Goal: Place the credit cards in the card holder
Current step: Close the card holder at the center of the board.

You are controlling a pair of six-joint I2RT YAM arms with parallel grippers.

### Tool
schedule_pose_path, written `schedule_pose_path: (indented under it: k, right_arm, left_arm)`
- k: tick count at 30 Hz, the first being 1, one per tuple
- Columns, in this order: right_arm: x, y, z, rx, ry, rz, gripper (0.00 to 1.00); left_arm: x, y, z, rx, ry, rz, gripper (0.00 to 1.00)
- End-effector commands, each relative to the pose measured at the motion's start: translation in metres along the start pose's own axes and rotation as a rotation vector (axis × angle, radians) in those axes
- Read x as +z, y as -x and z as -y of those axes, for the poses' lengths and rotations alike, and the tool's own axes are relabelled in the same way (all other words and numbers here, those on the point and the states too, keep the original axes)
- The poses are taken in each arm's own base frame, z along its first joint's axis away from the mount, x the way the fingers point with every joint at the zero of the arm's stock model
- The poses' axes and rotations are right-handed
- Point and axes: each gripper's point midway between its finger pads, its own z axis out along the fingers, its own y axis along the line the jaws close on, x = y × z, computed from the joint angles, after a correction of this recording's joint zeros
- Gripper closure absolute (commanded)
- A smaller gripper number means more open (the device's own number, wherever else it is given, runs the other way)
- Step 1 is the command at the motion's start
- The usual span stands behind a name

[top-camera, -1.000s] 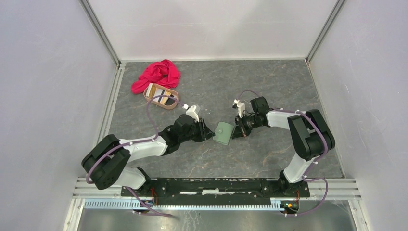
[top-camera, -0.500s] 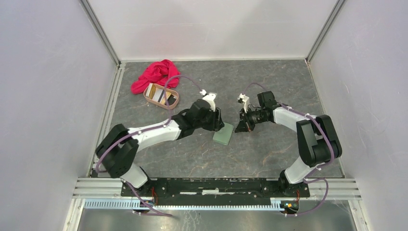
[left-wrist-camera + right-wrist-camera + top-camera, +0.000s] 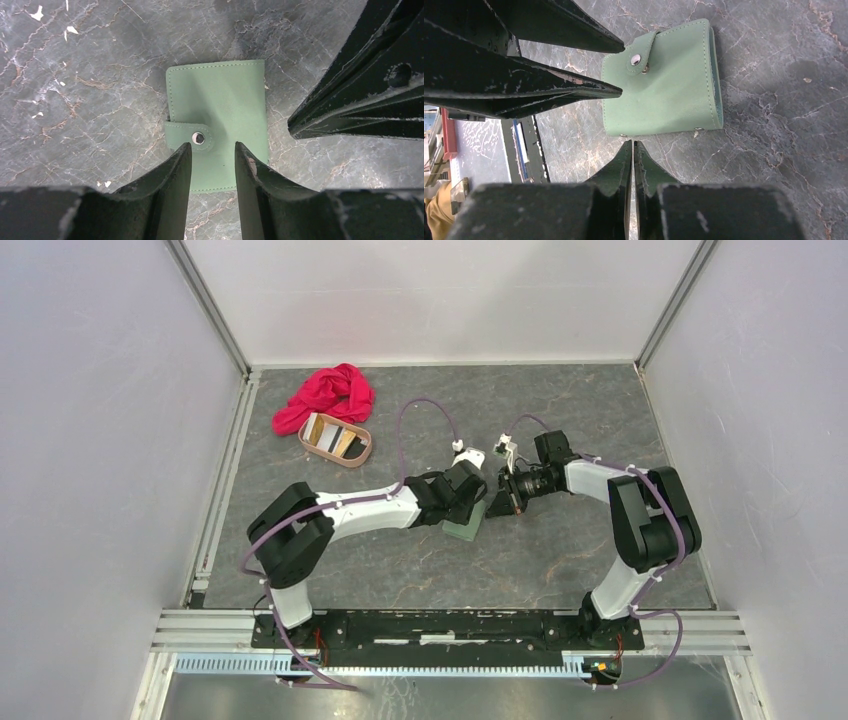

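Observation:
The card holder, a sage-green wallet with its snap undone, lies flat on the marble table. My left gripper hovers over it, open, with its fingers straddling the snap tab and nothing held between them. My right gripper is shut and empty, its tips just off the wallet's edge. The credit cards stand in the pinkish-tan tray at the back left, far from both grippers.
The oval tray sits beside a crumpled red cloth near the back left corner. Metal frame rails and white walls bound the table on all sides. The two arms meet over the table's middle.
The left arm has swung right and stretched out, bringing its gripper above the wallet. The wallet has settled flat on the table. The right gripper has stayed shut beside it.

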Motion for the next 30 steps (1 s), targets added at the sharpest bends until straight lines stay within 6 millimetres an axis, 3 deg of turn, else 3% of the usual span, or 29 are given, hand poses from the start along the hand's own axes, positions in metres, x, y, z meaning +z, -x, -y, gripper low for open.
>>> schedule_pose_path:
  k: [1,6,12,30]
  right_arm:
    - [-0.001,0.015,-0.002,-0.019,0.028,0.029,0.92]
    - [-0.001,0.015,-0.001,-0.018,0.024,0.026,0.92]
    - [0.0,0.013,0.0,-0.012,0.025,0.022,0.92]
    - [0.001,0.012,0.001,-0.01,0.028,0.018,0.92]
  left_arm:
    - [0.003,0.014,-0.009,0.069,0.086,0.032,0.55]
    - [0.011,0.012,-0.003,0.082,0.066,0.01,0.56]
    - [0.013,0.009,-0.009,0.1,0.098,0.001,0.58]
    - [0.013,0.014,-0.002,0.117,0.071,0.001,0.85]
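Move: The closing strap of the card holder, with its snap, lies about 2 cm below the left fingertips and 1 cm ahead, with no offset sideways. The card holder's middle is roughly 2 cm to the right of the strap's snap and level with it front to back. The right fingertips sit some 7 cm right of the left hand, 1 cm nearer the base and 1 cm lower; from them the strap lies about 7 cm left, 2 cm ahead and 1 cm down. Down about 1.5 cm and forward roughly 1 cm, the left hand sinks onto the strap end, its left side rising some 5 degrees. Once low, it stays nearly in place while its half-open fingers close and pinch the strap's free end by the snap. ##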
